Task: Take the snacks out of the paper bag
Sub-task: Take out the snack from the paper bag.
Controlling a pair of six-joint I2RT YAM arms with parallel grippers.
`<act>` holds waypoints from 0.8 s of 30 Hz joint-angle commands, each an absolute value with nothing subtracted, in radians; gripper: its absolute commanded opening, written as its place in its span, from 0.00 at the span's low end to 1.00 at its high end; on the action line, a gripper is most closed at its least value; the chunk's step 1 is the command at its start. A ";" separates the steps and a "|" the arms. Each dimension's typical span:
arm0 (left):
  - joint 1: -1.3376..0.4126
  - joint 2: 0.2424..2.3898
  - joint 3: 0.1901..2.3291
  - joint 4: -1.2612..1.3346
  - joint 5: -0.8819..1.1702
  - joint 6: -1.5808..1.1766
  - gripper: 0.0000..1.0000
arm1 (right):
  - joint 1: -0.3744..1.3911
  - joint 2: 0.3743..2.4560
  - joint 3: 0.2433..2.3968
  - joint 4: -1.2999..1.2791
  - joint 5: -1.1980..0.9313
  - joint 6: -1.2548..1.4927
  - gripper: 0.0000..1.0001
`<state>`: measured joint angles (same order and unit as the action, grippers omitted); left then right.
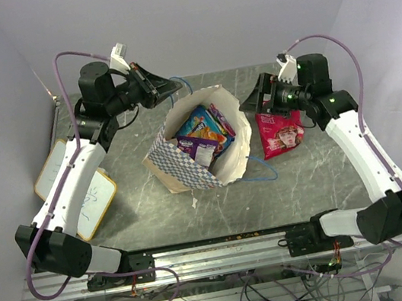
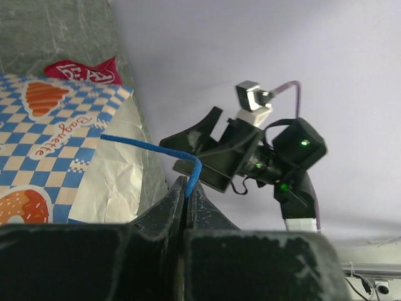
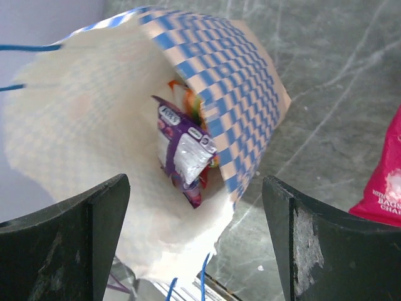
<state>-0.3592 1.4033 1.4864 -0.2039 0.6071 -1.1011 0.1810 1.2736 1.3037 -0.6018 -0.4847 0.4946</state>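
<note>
The paper bag (image 1: 187, 160) stands open in the middle of the table, checkered blue and white outside, cream inside (image 3: 94, 125). Several snacks (image 1: 205, 128) sit in it, a purple packet (image 3: 185, 153) foremost. My left gripper (image 1: 175, 87) is shut on the bag's blue cord handle (image 2: 156, 147) at the bag's far rim and holds it up. One red packet (image 1: 281, 133) lies on the table right of the bag; it also shows in the right wrist view (image 3: 383, 182). My right gripper (image 1: 254, 101) is open and empty, just right of the bag's mouth, above the red packet's top.
A yellow-framed whiteboard (image 1: 75, 183) lies at the left, partly under the left arm. The bag's other blue handle (image 1: 263, 175) trails on the table at the front right. White walls close in the back and both sides.
</note>
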 commanded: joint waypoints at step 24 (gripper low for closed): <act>-0.373 1.442 1.642 -0.101 0.604 -0.984 0.07 | 0.555 1.443 1.188 -0.381 -0.596 -0.545 0.64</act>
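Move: The purple packet inside the paper bag lies about 18 cm left of the right gripper, 1 cm back and some 16 cm lower. The blue packet sits about 7 cm farther out than the purple one. The red packet, already out, is on the table 3 cm ahead of the right gripper, 10 cm to its right and 22 cm down. From the left gripper, the purple packet is about 5 cm right, 2 cm back and 29 cm below. Swing the right gripper left over the bag's near rim, about 12 cm, rising and drawing back a little, then sink some 11 cm into the mouth towards the purple packet. Roll the wrist a good 60 degrees on the way, until the fingers point left and slightly down, and narrow them partly. Keep the left fingers shut on the blue handle, dipping 2 cm, then lifting back slightly above the start. ##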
